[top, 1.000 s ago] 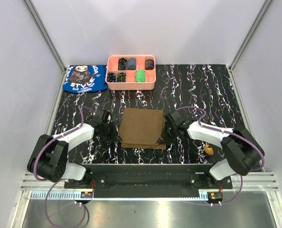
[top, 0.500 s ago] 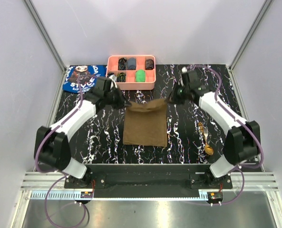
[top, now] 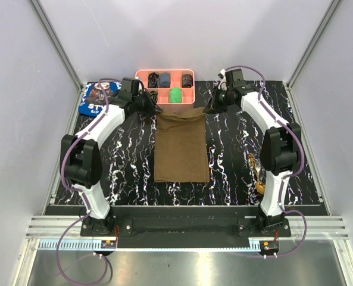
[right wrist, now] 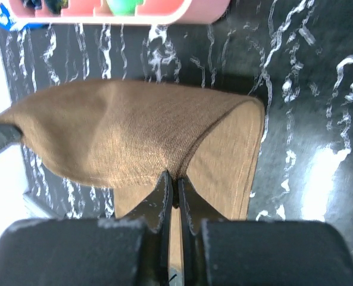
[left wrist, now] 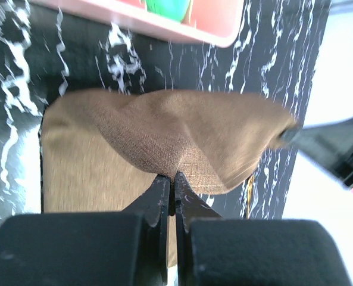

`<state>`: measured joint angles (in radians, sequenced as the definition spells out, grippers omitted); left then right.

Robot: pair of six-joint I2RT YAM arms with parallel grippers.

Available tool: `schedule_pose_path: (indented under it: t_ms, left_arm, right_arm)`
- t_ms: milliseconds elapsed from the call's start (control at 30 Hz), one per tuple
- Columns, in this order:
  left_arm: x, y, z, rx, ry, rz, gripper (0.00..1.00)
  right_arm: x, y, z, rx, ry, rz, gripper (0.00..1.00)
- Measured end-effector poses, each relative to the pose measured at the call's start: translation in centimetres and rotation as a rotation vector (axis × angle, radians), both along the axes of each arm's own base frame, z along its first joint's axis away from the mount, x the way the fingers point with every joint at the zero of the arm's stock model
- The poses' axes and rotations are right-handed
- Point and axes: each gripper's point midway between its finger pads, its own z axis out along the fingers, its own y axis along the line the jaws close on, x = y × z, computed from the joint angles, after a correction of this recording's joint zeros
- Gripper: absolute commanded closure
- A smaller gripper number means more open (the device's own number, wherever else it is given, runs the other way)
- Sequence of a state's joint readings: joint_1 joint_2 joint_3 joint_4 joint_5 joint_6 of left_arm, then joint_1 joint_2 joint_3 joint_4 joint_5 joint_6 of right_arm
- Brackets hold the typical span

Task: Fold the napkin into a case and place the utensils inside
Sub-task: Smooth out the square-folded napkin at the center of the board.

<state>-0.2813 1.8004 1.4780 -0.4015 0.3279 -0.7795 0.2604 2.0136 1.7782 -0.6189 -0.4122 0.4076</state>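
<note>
The olive-brown napkin (top: 181, 149) lies lengthwise on the black marbled table, and its far edge is lifted just in front of the pink tray (top: 164, 108). My left gripper (top: 155, 111) is shut on the far left corner. My right gripper (top: 208, 109) is shut on the far right corner. In the left wrist view the cloth (left wrist: 164, 128) bulges up from the pinched left gripper (left wrist: 173, 177). The right wrist view shows the same napkin (right wrist: 134, 134) drawn into the right gripper (right wrist: 176, 179). The gold utensils (top: 259, 174) lie on the table to the right of the napkin.
The pink compartment tray (top: 164, 108) with small dark and green items stands at the back, close behind both grippers. A blue printed cloth (top: 93, 101) lies at the back left. Grey walls close in the table on both sides.
Both grippers have carried the napkin's corners from its near edge to the far side by the tray. The cloth now lies longer front to back. The left jaws closed on their corner.
</note>
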Motion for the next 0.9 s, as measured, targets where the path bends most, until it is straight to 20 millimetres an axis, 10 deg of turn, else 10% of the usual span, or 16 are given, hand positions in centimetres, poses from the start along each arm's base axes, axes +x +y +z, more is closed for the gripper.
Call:
schedule_pose_path:
  t_ms: [233, 600, 900]
  left_arm:
    - [-2.9, 0.6, -1.3, -0.003, 0.038, -0.033, 0.98]
    - [-19.4, 0.0, -4.9, 0.009, 0.127, -0.177, 0.96]
    - [-24.3, 1.5, -11.1, 0.076, 0.281, -0.165, 0.96]
  right_arm:
    - [-6.2, -0.6, -2.5, 0.024, 0.137, 0.012, 1.0]
    - [-18.8, 0.6, -4.2, 0.072, 0.271, 0.076, 1.0]
    - [-22.8, 0.8, -8.3, 0.058, 0.378, 0.073, 1.0]
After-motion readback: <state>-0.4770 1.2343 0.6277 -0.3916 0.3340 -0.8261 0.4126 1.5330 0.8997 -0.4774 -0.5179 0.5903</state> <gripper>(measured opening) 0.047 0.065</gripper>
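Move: The strip both hands are heading for, the near edge of the part of the napkin lying on the board, has its middle some 26 cm back, 10 cm right and 16 cm below the left hand. From the right hand it is about 26 cm back, 11 cm left and 14 cm down. The pink organizer stands about 14 cm ahead and 2 cm right of the left hand, and the fork and spoon lie roughly 22 cm back and 24 cm right of the right hand. Back towards the robot, quickly and together, both hands sweep about 23 cm with the napkin's lifted edge still pinched at its two ends, away from the organizer. They also sink 8 to 11 cm, more steeply towards the end, easing off just short of the lying near edge while the fingers tip down 15 to 20 degrees. ##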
